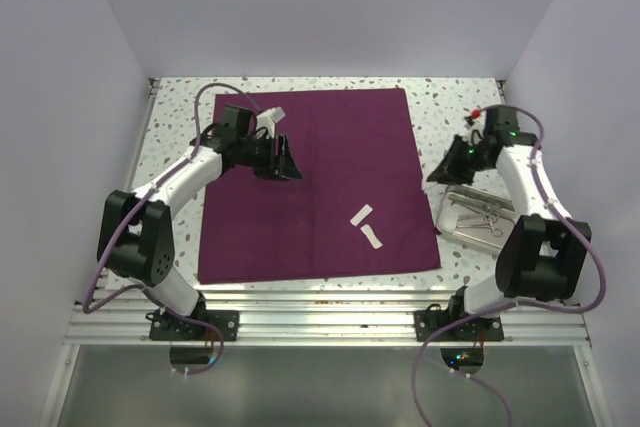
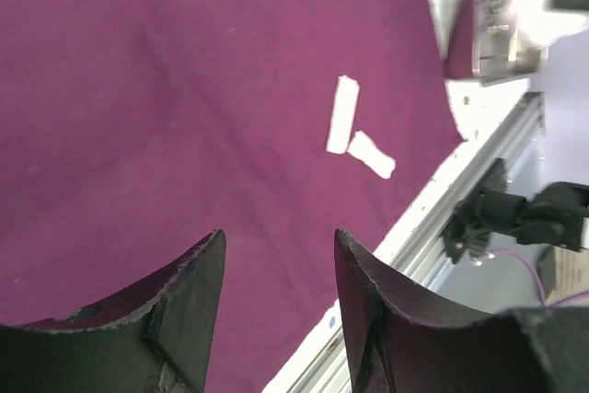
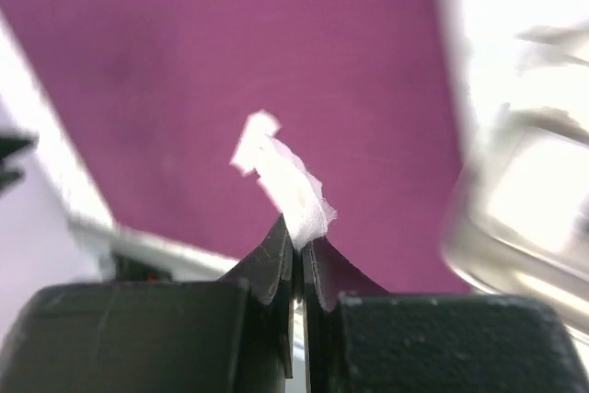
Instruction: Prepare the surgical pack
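The plum-purple cloth (image 1: 310, 147) (image 2: 184, 89) (image 3: 184, 62) lies spread flat on the speckled table. Two white gauze pads (image 1: 362, 215) (image 1: 372, 238) (image 2: 343, 114) rest on its near right part. My left gripper (image 1: 285, 169) (image 2: 279, 235) hovers over the cloth's far left area, open and empty. My right gripper (image 1: 437, 175) (image 3: 296, 232) hangs by the cloth's right edge, shut on another gauze pad (image 3: 294, 186) that sticks out past its tips. The steel tray (image 1: 442, 222) (image 3: 515, 200) sits right of the cloth with silvery instruments (image 1: 483, 217) in it.
A small red part sits on the right arm, near its gripper. A metal rail (image 1: 320, 297) runs along the near edge between the arm bases. Pale walls enclose the table on three sides.
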You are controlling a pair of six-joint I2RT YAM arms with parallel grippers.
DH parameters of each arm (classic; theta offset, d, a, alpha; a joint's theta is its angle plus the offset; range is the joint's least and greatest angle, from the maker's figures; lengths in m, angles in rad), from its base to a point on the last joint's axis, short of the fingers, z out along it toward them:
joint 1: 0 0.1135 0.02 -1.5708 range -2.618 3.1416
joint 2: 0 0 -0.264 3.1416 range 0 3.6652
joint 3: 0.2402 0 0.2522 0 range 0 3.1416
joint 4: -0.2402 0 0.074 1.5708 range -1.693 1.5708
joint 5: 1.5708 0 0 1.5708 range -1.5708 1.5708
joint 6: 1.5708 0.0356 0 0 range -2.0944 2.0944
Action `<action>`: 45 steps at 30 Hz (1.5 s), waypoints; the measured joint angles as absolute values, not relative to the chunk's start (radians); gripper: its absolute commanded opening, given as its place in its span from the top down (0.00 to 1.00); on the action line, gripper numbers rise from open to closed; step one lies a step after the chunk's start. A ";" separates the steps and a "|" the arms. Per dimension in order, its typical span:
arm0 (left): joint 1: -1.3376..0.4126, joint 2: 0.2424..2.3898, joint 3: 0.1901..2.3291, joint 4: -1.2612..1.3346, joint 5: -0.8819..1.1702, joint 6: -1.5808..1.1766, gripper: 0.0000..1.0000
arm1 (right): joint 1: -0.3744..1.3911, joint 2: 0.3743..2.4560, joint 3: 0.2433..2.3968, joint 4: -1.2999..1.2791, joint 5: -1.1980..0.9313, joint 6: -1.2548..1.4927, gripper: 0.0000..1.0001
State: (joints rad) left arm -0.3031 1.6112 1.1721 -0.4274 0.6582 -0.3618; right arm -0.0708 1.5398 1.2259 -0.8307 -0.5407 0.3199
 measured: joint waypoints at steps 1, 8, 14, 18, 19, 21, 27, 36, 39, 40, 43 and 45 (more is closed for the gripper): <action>-0.300 1.618 1.172 -0.436 0.647 -0.357 0.46 | -0.125 1.515 1.217 -0.847 -0.507 0.322 1.00; -0.295 1.657 1.172 -0.446 0.653 -0.347 0.46 | -0.400 1.486 1.191 -0.942 -0.319 0.285 1.00; -0.294 1.678 1.172 -0.442 0.694 -0.348 0.46 | -0.418 1.628 1.230 -1.004 -0.269 0.194 1.00; -0.294 1.691 1.172 -0.434 0.741 -0.348 0.46 | -0.431 1.657 1.193 -1.000 -0.323 0.146 1.00; -0.294 1.692 1.172 -0.432 0.753 -0.348 0.46 | -0.435 1.664 1.180 -0.996 -0.347 0.139 1.00; -0.294 1.692 1.172 -0.427 0.772 -0.348 0.46 | -0.439 1.697 1.167 -1.003 -0.385 0.130 1.00; -0.294 1.692 1.172 -0.427 0.786 -0.348 0.46 | -0.453 1.793 1.168 -1.009 -0.409 0.118 1.00; -0.294 1.715 1.172 -0.427 0.794 -0.348 0.44 | -0.467 1.811 1.168 -1.018 -0.324 0.121 0.64; -0.294 1.734 1.172 -0.428 0.793 -0.348 0.43 | -0.467 1.813 1.168 -1.024 -0.298 0.119 0.52; -0.294 1.740 1.172 -0.428 0.792 -0.348 0.43 | -0.467 1.813 1.169 -1.029 -0.292 0.118 0.48; -0.302 1.749 1.172 -0.428 0.778 -0.348 0.43 | -0.467 1.811 1.186 -1.050 -0.243 0.124 0.42; -0.323 1.751 1.172 -0.429 0.756 -0.348 0.43 | -0.466 1.803 1.210 -1.074 -0.185 0.135 0.40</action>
State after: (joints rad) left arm -0.3225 1.7508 1.1721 -0.4286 0.7555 -0.3481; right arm -0.4660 1.8030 1.2098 -1.0737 -0.1848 0.1349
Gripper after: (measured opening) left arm 0.569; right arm 0.576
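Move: The right hand already holds the white gauze; the metal tray's middle lies about 12 cm to its right, 7 cm back and 13 cm below, with the scissors and other instruments inside, a centimetre or two farther right. On the drape, one white strip lies some 15 cm left of the right hand and 6 cm back, the other 13 cm left and 11 cm back, both 14 cm lower. The left hand has the tray roughly 44 cm to its right, 8 cm back and 14 cm below. Rightward first, then down and back, the right hand carries the gauze over the tray, some 15 cm right and 10 cm lower in all, tipping its fingers about 30 degrees steeper; low in the tray the fingers open to about half and let go of the gauze. The empty left hand, still open, sinks about 4 cm over the bare drape. ##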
